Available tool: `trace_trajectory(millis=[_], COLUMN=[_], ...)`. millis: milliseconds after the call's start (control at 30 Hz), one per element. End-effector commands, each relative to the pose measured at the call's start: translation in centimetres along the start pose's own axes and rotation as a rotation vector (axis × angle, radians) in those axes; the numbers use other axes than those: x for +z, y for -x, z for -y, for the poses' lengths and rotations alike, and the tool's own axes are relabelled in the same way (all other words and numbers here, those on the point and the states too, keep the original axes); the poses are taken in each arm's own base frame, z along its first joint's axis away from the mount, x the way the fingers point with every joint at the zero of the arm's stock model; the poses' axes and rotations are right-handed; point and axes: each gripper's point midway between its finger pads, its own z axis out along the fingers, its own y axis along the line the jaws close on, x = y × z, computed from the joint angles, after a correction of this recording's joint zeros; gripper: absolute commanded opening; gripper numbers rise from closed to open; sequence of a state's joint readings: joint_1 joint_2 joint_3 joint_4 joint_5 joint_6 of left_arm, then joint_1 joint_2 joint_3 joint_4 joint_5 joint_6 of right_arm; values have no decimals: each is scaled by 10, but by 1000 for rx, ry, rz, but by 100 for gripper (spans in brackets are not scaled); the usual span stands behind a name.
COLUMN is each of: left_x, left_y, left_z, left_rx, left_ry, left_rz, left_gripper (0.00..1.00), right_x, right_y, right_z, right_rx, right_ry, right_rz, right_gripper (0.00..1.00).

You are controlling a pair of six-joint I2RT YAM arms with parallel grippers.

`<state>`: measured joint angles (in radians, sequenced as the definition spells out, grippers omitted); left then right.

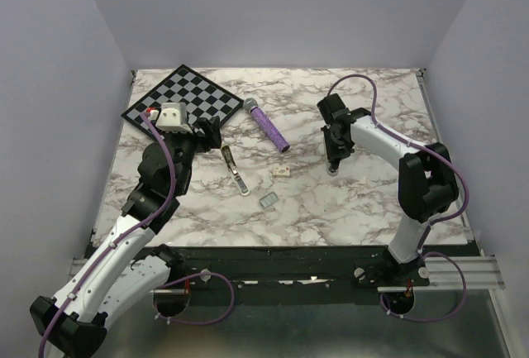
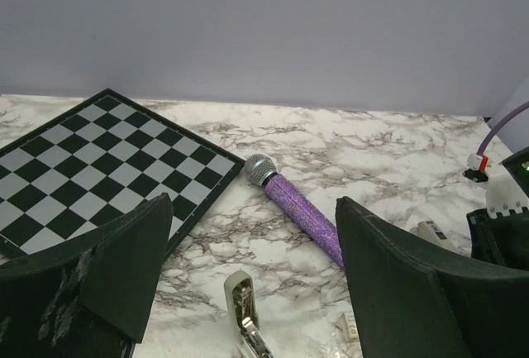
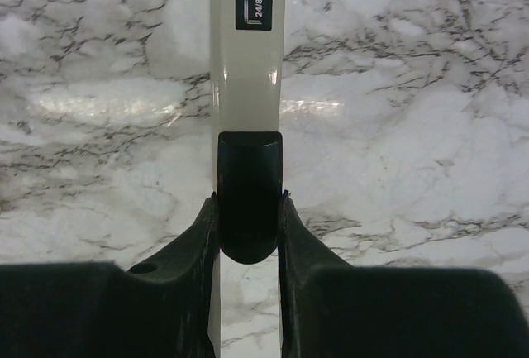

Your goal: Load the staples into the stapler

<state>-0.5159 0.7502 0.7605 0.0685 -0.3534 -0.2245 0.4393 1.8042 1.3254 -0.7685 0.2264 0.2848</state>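
Note:
The staples (image 1: 268,199), a tiny silver-grey block, lie on the marble table near the middle front. An opened metal stapler (image 1: 235,169) lies flat left of them; its back end shows in the left wrist view (image 2: 244,312). My left gripper (image 1: 207,131) is open and empty, hovering high above the table, clear of that stapler, which sits between its fingers (image 2: 124,267) in the wrist view. My right gripper (image 1: 333,158) is shut on a cream stapler with a black end (image 3: 248,193) marked 24/8, held down at the table.
A small cream box (image 1: 281,172) lies right of the open stapler. A purple glitter microphone (image 1: 266,124) lies behind it, also in the left wrist view (image 2: 302,209). A chessboard (image 1: 183,97) lies at the back left.

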Motion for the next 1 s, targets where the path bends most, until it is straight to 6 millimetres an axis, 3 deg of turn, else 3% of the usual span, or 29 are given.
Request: trace_trajectory(millis=[0, 100, 200, 400, 533, 633, 733, 767, 967], left_x=[1, 1, 1, 1, 1, 1, 1, 0, -3], left_y=[-2, -2, -1, -1, -1, -1, 0, 2, 6], left_z=[-3, -3, -3, -4, -4, -6, -9, -11, -17], left_rx=[13, 14, 14, 19, 18, 21, 25, 28, 28], left_ry=[7, 7, 7, 15, 15, 24, 40, 46, 74], left_rz=[2, 2, 2, 4, 4, 4, 9, 13, 31], left_gripper=[88, 88, 88, 88, 88, 88, 88, 88, 88], right_x=[7, -1, -11, -35, -62, -84, -98, -102, -103], right_y=[15, 29, 41, 49, 49, 46, 35, 25, -16], right_z=[37, 41, 37, 28, 14, -12, -49, -69, -149], right_rx=[-16, -33, -52, -72, -90, -127, -185, -228, -339], right_ry=[-103, -110, -83, -22, 20, 91, 167, 199, 324], right_rz=[4, 47, 72, 108, 164, 215, 249, 251, 220], right_gripper=[12, 19, 33, 47, 61, 61, 61, 61, 61])
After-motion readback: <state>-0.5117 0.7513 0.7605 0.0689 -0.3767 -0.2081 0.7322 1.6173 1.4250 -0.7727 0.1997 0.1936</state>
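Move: The stapler is already pinched by its black near end in my right hand, its middle some 4 cm ahead and 2 cm lower. From that hand the small pale box lies about 17 cm left and 2 cm back, and the staples about 20 cm left and 11 cm back, all some 4 cm below. My left hand has the held stapler about 36 cm to its right, 8 cm ahead and 30 cm lower. With my right hand I shift the pinched stapler about 3 cm to the right and 2 cm forward, then spread my fingers and let go of its black end while rising. Clear of it, I climb to some 10 cm up and sweep left and back towards the staples and pale box, fingers wide, the wrist turning about 20 degrees counter-clockwise. ##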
